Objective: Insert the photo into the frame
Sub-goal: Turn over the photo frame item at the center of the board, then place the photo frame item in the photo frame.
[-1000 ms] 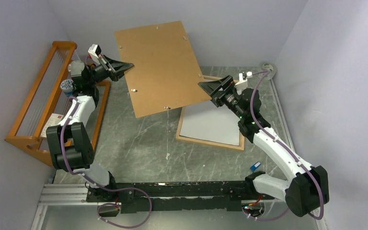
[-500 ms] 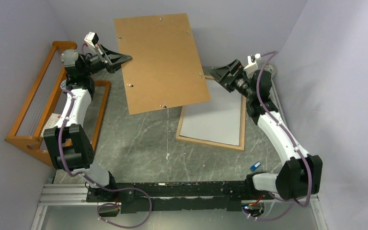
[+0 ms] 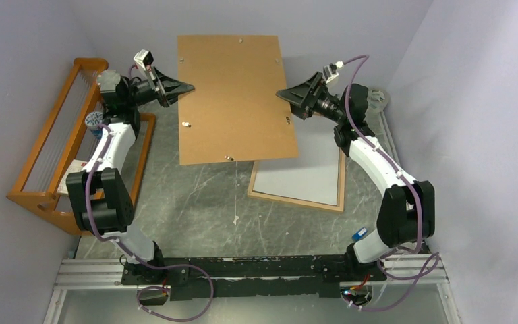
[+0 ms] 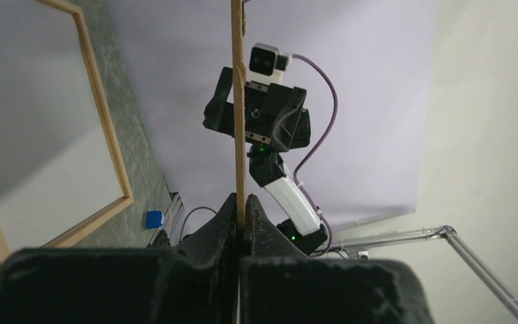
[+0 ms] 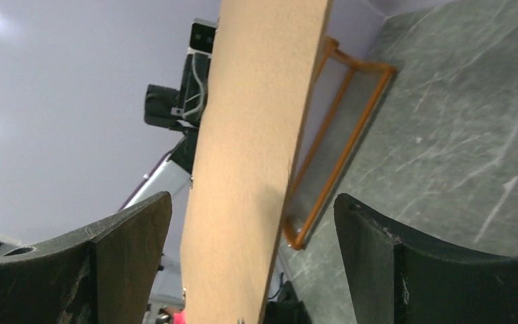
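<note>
A plain brown backing board (image 3: 233,101) hangs in the air over the back of the table. My left gripper (image 3: 190,87) is shut on its left edge; in the left wrist view the thin board edge (image 4: 238,101) runs up from between the closed left gripper (image 4: 241,202). My right gripper (image 3: 282,94) is open at the board's right edge. In the right wrist view the board (image 5: 256,155) stands between the spread fingers of the right gripper (image 5: 253,197) without touching them. The light-wood frame (image 3: 295,200) lies flat on the table, showing a pale grey-white inside. The photo is out of view.
An orange wooden rack (image 3: 47,155) stands along the left wall, with a small box (image 3: 74,172) in it. A small blue object (image 3: 359,235) lies near the right arm's base. A round grey item (image 3: 376,98) sits at the back right corner. Walls close in on three sides.
The right gripper moved away from the board's lower right corner, swung back, and now straddles the right edge. The left arm turned the board squarer and shifted it right.
</note>
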### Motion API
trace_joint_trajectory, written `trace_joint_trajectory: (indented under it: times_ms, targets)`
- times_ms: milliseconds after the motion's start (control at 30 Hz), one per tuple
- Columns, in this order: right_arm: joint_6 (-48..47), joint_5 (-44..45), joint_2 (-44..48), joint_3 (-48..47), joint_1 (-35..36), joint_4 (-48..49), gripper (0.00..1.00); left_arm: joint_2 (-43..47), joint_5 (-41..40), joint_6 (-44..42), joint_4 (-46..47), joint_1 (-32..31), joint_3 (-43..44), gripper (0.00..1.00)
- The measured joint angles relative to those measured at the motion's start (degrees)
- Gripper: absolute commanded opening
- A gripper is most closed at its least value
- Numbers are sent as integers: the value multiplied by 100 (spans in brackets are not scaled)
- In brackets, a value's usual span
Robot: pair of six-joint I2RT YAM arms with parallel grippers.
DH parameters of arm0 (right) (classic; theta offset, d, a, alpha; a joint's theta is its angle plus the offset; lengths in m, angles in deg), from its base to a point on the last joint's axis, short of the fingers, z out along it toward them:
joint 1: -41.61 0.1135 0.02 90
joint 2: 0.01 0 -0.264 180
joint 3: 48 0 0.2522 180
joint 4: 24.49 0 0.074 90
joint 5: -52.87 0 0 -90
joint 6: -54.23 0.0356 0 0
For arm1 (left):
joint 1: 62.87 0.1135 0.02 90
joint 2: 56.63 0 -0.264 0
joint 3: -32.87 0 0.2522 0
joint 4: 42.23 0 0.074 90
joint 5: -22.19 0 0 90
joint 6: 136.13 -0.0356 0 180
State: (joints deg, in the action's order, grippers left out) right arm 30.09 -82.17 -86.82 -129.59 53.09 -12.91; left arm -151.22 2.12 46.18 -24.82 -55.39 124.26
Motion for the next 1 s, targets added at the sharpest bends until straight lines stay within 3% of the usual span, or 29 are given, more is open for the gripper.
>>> trace_joint_trajectory:
  times_ms: [67, 200, 500, 567, 667, 767, 900, 1000]
  targets:
    - [271, -116, -98, 0, 48, 216, 86, -31, 52, 107, 120, -59, 0, 2]
    - [782, -251, -190, 9, 118, 719, 66, -105, 140, 450, 595, -170, 0, 3]
    - [1880, -389, -415, 219, 129, 1934, 0, -254, 192, 579, 776, -326, 0, 6]
    - [2070, -398, -452, 323, 118, 1982, 0, -254, 179, 442, 710, -337, 0, 18]
    - [2090, -400, -459, 463, 107, 1974, 0, -254, 160, 188, 490, -348, 0, 45]
    - [1912, -415, -448, 540, 50, 1836, 0, -240, 42, -334, -208, -358, 2, 67]
    - [1635, -503, -358, 839, -186, 1453, 0, -190, -452, -1731, -2243, -363, 232, 82]
    - [1366, -514, -164, 1189, -546, 986, 0, -190, -1001, -2848, -3814, -374, 553, 87]
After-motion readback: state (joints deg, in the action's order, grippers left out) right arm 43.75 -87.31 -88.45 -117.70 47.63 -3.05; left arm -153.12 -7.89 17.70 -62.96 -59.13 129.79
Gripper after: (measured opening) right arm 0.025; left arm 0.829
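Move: The back board hangs up in the air, still pinched by the left gripper at its left edge; its middle lies about 12 cm to the left gripper's right and some 1 cm back, at roughly its height. From the open right gripper, whose jaws straddle the right edge, that middle is some 12 cm left, about level in depth and height. The frame with its white sheet lies on the table, about 6 cm ahead, 6 cm right and 35 cm below the right gripper. Close the right gripper on the back board's right edge while it eases slightly up, left and back, the left still pinching the opposite edge and drifting some 2 cm right. Then open the left gripper wide to free its edge and sink it about 7 cm, slightly forward; lower the right about 8 cm with the board, swinging right towards the frame as the wrist tips down. ##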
